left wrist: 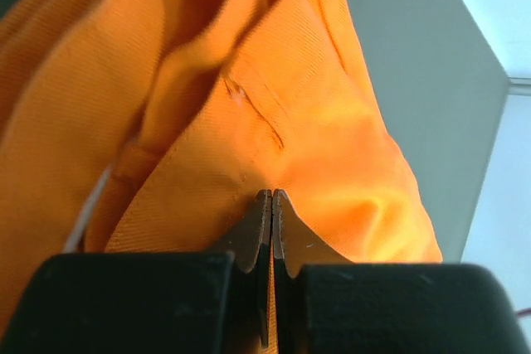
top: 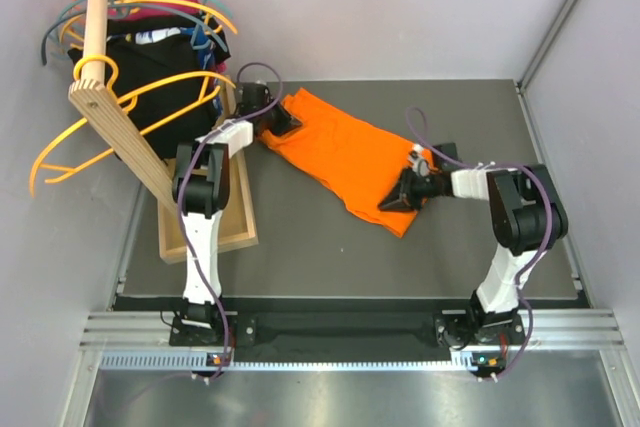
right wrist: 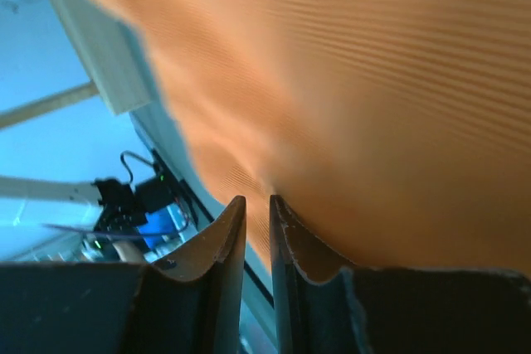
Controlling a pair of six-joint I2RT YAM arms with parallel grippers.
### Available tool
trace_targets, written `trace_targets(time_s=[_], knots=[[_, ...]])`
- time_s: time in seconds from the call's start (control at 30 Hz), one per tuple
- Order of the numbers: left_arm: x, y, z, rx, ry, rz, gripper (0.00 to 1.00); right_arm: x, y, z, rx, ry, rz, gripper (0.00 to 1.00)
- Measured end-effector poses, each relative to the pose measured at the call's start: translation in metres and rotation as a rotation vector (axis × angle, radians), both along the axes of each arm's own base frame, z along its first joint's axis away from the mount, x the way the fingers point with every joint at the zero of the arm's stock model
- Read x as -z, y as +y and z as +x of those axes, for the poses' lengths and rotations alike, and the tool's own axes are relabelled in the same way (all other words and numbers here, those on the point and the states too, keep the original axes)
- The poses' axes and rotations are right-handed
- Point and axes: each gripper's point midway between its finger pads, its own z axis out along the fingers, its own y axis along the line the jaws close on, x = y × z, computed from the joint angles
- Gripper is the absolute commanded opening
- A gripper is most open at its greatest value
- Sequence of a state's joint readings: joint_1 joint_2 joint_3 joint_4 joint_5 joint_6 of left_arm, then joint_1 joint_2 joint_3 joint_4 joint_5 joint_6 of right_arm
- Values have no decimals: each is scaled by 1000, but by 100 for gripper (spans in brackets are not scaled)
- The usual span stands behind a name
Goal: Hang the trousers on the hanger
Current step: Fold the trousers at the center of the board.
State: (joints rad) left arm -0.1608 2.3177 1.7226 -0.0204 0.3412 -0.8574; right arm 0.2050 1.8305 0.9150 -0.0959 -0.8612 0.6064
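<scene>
The bright orange trousers (top: pixel 345 152) lie folded and slanting across the middle of the dark table. My left gripper (top: pixel 285 125) is at their far left end and is shut on a fold of the cloth (left wrist: pixel 249 122), which fills the left wrist view; the jaws (left wrist: pixel 272 195) meet with fabric pinched between them. My right gripper (top: pixel 392 202) sits at the near right end of the trousers (right wrist: pixel 373 80). Its fingers (right wrist: pixel 257 202) stand a narrow gap apart against the cloth's edge. The amber-yellow hanger (top: pixel 172 78) hangs on the wooden rack at the far left.
A wooden rack with a slanted post (top: pixel 120 132) and a round pole (top: pixel 100 7) stands on a wooden tray base (top: pixel 240 232) beside the left arm. Black garments (top: pixel 150 57) and several coloured hangers crowd the pole. Grey walls close in on both sides.
</scene>
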Motion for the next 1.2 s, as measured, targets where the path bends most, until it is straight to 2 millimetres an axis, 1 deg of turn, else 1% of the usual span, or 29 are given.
trace_targets(time_s=[0.1, 0.13, 0.2, 0.23, 0.4, 0.5, 0.57, 0.63, 0.7, 0.73, 0.8, 0.83, 0.87, 0.93, 0.97, 1.0, 1.03, 1.1, 1.17, 1.2], knots=[[8, 1, 9, -1, 13, 24, 0, 23, -40, -4, 115, 89, -17, 18], [11, 1, 13, -1, 13, 32, 0, 25, -51, -4, 142, 110, -12, 18], [17, 2, 21, 6, 17, 51, 0, 25, -67, -1, 173, 107, -22, 20], [17, 1, 26, 12, 12, 55, 0, 25, -73, -1, 179, 102, -34, 21], [12, -1, 49, 27, -35, 68, 0, 16, -87, -5, 181, 44, -123, 24], [13, 1, 55, 23, -47, 49, 0, 7, -93, -8, 190, 23, -159, 29], [11, 1, 58, 19, -56, 25, 0, -3, -98, -9, 200, 3, -176, 33], [9, 3, 61, 8, -64, 15, 1, -14, -103, -6, 207, -14, -183, 35], [6, 6, 64, -1, -75, 8, 8, -25, -109, 2, 218, -39, -187, 36], [5, 7, 65, -6, -79, 8, 15, -28, -112, 6, 222, -50, -188, 37], [5, 10, 68, -22, -86, 16, 23, -35, -116, 12, 228, -68, -191, 38], [5, 11, 69, -31, -88, 21, 28, -37, -116, 13, 228, -73, -192, 38], [4, 12, 70, -37, -91, 26, 39, -37, -116, 13, 227, -72, -194, 39], [2, 12, 71, -47, -95, 31, 45, -36, -117, 11, 225, -65, -199, 41], [1, 12, 72, -50, -98, 31, 60, -35, -118, 10, 228, -56, -206, 46], [-1, 11, 72, -50, -104, 38, 67, -33, -119, 9, 229, -50, -214, 47], [-4, 11, 72, -55, -109, 39, 70, -32, -120, 8, 230, -47, -220, 48], [-12, 9, 74, -63, -133, 71, 71, -31, -124, 7, 237, -39, -229, 49], [-19, 8, 75, -71, -161, 112, 71, -30, -126, 7, 243, -37, -236, 49], [-22, 8, 75, -73, -175, 130, 69, -30, -127, 7, 243, -38, -239, 50]])
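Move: The trousers' far-left corner lies some 8 cm straight ahead of the left hand and about 2 cm below it; the wooden tray's middle is roughly 20 cm left and 13 cm back. From the right hand, the middle of the trousers' right end edge is about 8 cm right and 3 cm ahead, 2 cm below; their far-right corner is some 12 cm right and 12 cm ahead, their near corner about 4 cm right and 6 cm back. With shut fingertips at the cloth, the left hand slides forward about 7 cm towards the far-left corner, dipping at first, then opens wide and lifts. The right hand strokes right over the trousers' end and off past its edge, about 13 cm, dipping 2 cm before rising some 6 cm, its fingers tipping down and opening to about half. ##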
